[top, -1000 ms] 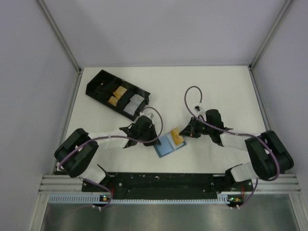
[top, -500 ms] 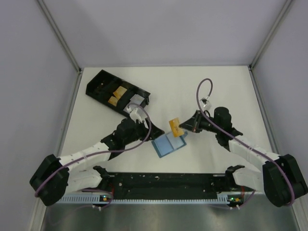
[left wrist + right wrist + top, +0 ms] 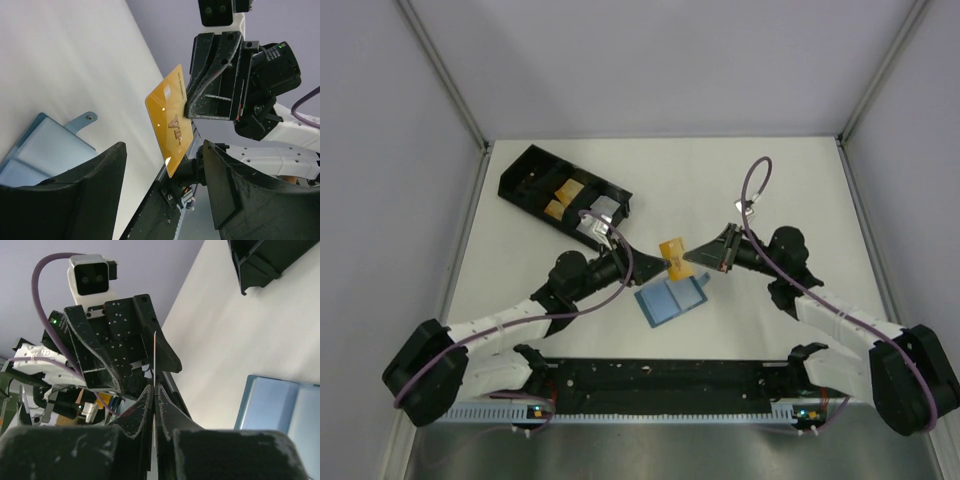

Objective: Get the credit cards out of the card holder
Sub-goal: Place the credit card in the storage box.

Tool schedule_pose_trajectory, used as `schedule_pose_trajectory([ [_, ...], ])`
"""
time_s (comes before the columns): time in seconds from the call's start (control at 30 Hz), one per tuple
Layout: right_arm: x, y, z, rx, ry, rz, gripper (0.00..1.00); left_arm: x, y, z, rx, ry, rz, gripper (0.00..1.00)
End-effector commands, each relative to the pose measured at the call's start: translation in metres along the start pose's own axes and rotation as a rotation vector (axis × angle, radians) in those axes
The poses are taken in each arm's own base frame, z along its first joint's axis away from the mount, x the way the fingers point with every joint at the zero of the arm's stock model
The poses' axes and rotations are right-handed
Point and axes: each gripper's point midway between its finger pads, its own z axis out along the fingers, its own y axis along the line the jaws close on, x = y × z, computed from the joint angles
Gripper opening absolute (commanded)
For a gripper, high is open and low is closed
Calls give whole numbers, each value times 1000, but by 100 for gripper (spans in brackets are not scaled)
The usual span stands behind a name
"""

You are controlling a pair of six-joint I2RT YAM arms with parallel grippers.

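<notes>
The blue card holder (image 3: 670, 298) lies open and flat on the white table, its paler panels and small tab also showing in the left wrist view (image 3: 47, 145). My right gripper (image 3: 688, 258) is shut on a yellow credit card (image 3: 672, 254) and holds it in the air above the holder. The card is edge-on in the right wrist view (image 3: 155, 352). My left gripper (image 3: 642, 260) is open and faces that card (image 3: 170, 117). The card's lower corner hangs between the left fingers (image 3: 85, 190) without touching them.
A black compartmented tray (image 3: 525, 175) stands at the back left with a yellow card (image 3: 563, 195) and a grey card (image 3: 598, 215) in it. Its corner shows in the right wrist view (image 3: 265, 260). Walls enclose the table on three sides.
My left gripper opened and rose from the holder toward the yellow card. My right gripper drew that card off the holder and lifted it up and to the left.
</notes>
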Motion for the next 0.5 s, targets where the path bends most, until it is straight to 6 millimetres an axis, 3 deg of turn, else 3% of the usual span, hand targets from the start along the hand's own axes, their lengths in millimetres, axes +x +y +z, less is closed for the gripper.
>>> schedule_pose_trajectory([
  [0.0, -1, 35, 2, -126, -2, -36, 0, -16, -36, 2, 162, -52, 29, 65],
  [0.2, 0, 40, 3, -151, 8, -30, 0, -17, -37, 5, 169, -54, 25, 47],
  [0.4, 3, 36, 4, -139, 22, -33, 0, -18, -41, 3, 189, -62, 21, 0],
  [0.47, 2, 36, 4, -135, 21, -38, 0, -20, -40, 2, 188, -79, 19, 0],
])
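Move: The orange card, still pinched along its right edge by the right hand, has its middle about 2 cm ahead and 2 cm to the right of the open left hand, roughly 1 cm higher; from the right hand it lies some 3 cm left, level. The open card holder is on the table about 20 cm below, 3 cm right and 1 cm back of the left hand. The storage box lies some 26 cm ahead and 24 cm left of the left hand, 19 cm lower. The left fingers, well open and around the card's free left edge, close fully and pinch it, while that hand eases up some 2.5 cm and barely 1 cm right, rolling slightly. The right hand keeps its shut grip on the opposite edge, rising about 2 cm and drifting 1 cm back and 1 cm left, towards the left hand, before settling. ##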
